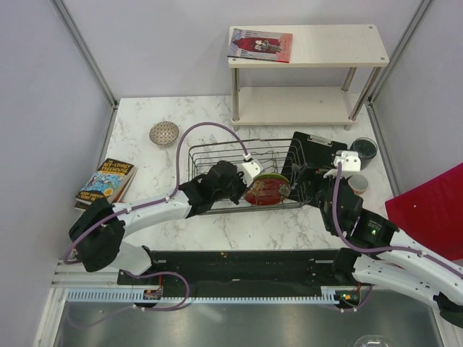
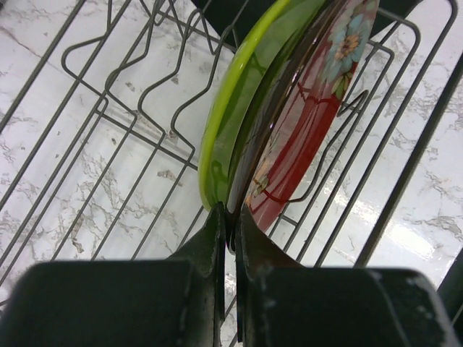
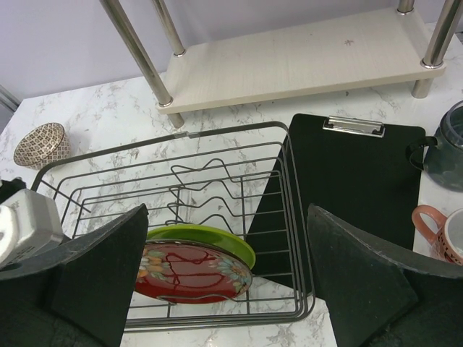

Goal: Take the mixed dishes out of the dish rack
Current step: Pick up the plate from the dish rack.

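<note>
The dish rack (image 1: pixel 210 150) stands mid-table and holds two dishes. The lime-green plate (image 2: pixel 231 116) and the red patterned dish (image 2: pixel 307 123) lean together on edge at the rack's near right end; both also show in the right wrist view, the plate (image 3: pixel 217 237) and the dish (image 3: pixel 189 269). My left gripper (image 2: pixel 231 217) reaches into the rack (image 2: pixel 108 108) and is shut on the red dish's rim (image 1: pixel 268 190). My right gripper (image 3: pixel 231 289) is open and empty above the rack's near right corner (image 3: pixel 300 303). The grey-beige bowl (image 1: pixel 164 133), dark cup (image 1: pixel 364 150) and pink cup (image 1: pixel 357 183) stand on the table.
A black clipboard (image 1: pixel 312 153) lies partly under the rack's right end. A two-level shelf (image 1: pixel 318 50) stands at the back with a book (image 1: pixel 260 45) on top. More books (image 1: pixel 107 181) lie at the left. A red panel (image 1: pixel 430 210) is at the right edge.
</note>
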You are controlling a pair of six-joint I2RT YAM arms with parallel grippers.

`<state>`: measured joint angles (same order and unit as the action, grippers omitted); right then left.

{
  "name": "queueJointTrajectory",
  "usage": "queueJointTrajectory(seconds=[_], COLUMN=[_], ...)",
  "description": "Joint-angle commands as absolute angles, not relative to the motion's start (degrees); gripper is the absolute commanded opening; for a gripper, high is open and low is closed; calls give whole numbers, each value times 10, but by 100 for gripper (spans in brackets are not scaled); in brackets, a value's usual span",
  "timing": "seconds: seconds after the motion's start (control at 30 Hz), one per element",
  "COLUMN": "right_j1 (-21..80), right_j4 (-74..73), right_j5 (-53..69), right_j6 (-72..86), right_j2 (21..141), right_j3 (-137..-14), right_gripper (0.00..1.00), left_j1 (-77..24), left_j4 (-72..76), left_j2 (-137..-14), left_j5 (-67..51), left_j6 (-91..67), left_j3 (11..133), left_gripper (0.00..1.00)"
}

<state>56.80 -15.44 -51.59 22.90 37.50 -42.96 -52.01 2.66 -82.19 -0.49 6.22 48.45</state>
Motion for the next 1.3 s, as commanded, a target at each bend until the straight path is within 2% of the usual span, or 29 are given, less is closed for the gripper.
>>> queueJointTrajectory(seconds=[0.0, 0.37, 0.8, 0.9, 1.1, 1.27], right_j1=[570, 570, 570, 570, 569, 569], right_j4=[-152, -151, -151, -151, -152, -156], right_j5=[-535, -540, -537, -537, -534, -532], right_j6=[237, 250, 260, 260, 266, 274], right_j2=[365, 359, 353, 352, 352, 345], right_j3=[-423, -410, -408, -414, -422, -419], right_gripper=[98, 97, 97, 97, 97, 97], left_j1=[-538, -634, -661, -661, -648, -542], left_j4=[61, 201, 239, 226, 110, -60], left_j2=[-773, -728, -659, -634, -617, -601], left_j5=[32, 212, 285, 320, 384, 305], left_j6=[48, 188, 238, 215, 109, -69], left_j3=[512, 433, 399, 419, 510, 590], left_gripper=[2, 2, 2, 2, 2, 2])
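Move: The closed left gripper already pinches the left rim of the red flowered plate, which stands upright in the rack with its middle about 8 cm to the right at grip height. The green plate stands directly behind, 3 cm ahead and 8 cm right. The rack's left end is some 20 cm left and 8 cm ahead; the patterned bowl is roughly 32 cm left and 31 cm ahead. From the right hand, the red plate lies about 12 cm left, 4 cm ahead and 17 cm below. Keep the left gripper shut on the red plate's rim and lift the plate out of the rack, about 16 cm up in all: ease up and slightly back first while tipping the fingers upward by nearly 30 degrees, then climb faster, swinging left towards the rack's left end with a counter-clockwise turn and coming forward again at the end. ##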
